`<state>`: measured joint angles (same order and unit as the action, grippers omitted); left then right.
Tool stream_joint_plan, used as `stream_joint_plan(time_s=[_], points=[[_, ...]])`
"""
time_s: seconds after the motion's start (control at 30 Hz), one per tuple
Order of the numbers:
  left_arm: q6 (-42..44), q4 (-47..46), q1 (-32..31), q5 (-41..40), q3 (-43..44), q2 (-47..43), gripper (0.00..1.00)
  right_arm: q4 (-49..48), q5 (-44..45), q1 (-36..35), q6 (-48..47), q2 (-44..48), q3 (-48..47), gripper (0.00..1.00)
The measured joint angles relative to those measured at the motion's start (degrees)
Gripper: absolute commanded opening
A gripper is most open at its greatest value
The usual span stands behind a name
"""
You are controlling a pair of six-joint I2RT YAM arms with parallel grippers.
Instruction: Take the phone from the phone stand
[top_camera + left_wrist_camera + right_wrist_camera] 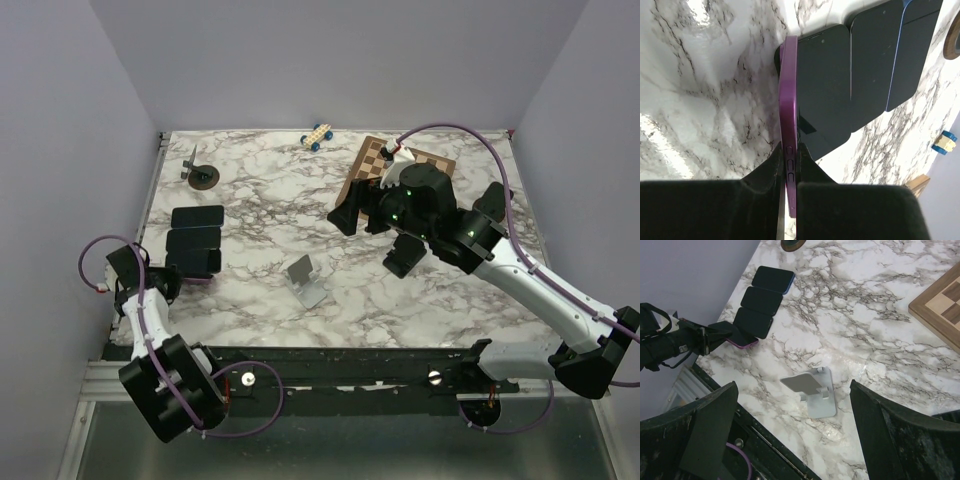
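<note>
The phone (789, 100), in a purple case, is held tilted over the marble table at the near left (196, 264), nearest of a row of four. My left gripper (789, 150) is shut on its near end, one finger on each face of the thin edge. In the right wrist view the phone (742, 342) shows beside the left gripper (715, 335). The grey phone stand (308, 280) sits empty at the table's near middle, well right of the phone. My right gripper (792, 385) hangs wide open beyond the phone stand (815, 390), holding nothing; from above it (375, 240) is over the table's centre right.
Three more dark phones (197, 216) (195, 238) lie just beyond the held one. A round dark disc (203, 178) sits at the far left, a toy car (318, 136) at the back, and a chessboard (385, 165) at the back right. Purple walls enclose the table.
</note>
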<state>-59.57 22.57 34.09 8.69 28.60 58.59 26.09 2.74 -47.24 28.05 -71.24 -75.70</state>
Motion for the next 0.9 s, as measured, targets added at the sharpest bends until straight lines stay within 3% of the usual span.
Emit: stream_joint_plan(time_s=[0.3, 0.4, 0.63, 0.83, 0.9], points=[[-1.38, -1.64, 0.59, 3.21, -0.33, 3.19, 0.13, -0.37, -0.02, 0.0, 0.02, 0.24, 0.31, 1.0], [-2.01, -2.01, 0.79, 3.65, -0.42, 3.8, 0.32, -0.37, -0.02, 0.0, 0.02, 0.74, 0.39, 1.0], [-1.75, -1.05, 0.85, 3.15, -3.21, 5.09, 0.51, -0.39, -0.02, 0.0, 0.39, 2.16, 0.42, 1.0], [-0.85, -0.46, 0.83, 2.69, -3.17, 4.15, 0.76, -0.48, -0.04, 0.0, 0.5, 2.23, 0.42, 1.0], [-0.31, -0.11, 0.83, 2.45, -3.13, 3.17, 0.89, -0.63, -0.09, 0.0, 0.61, 2.23, 0.42, 1.0]])
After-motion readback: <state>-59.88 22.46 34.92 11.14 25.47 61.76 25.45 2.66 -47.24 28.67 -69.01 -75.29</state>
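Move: Pinched by its upper long edge in the left hand, the purple phone is held steeply tilted. Its place, the bare strip at the near end of the phone row, lies about 1 cm back, 3 cm right and 5 cm below that hand. At about that depth, the nearest black phone is some 6 cm ahead and 2 cm right, the second 14 cm ahead and 2 cm right. From the right hand the place is roughly 42 cm left, 2 cm back and 31 cm down. Easing the purple phone down about 1 cm beside the nearest black phone with a roll of some 5 degrees, the left hand then lets go. As the fingers spread from nearly shut to about three quarters open, it sinks a further 2.5 cm while shifting 2 cm back and 1 cm right, then lifts slightly, fingers astride the phone's long sides. ##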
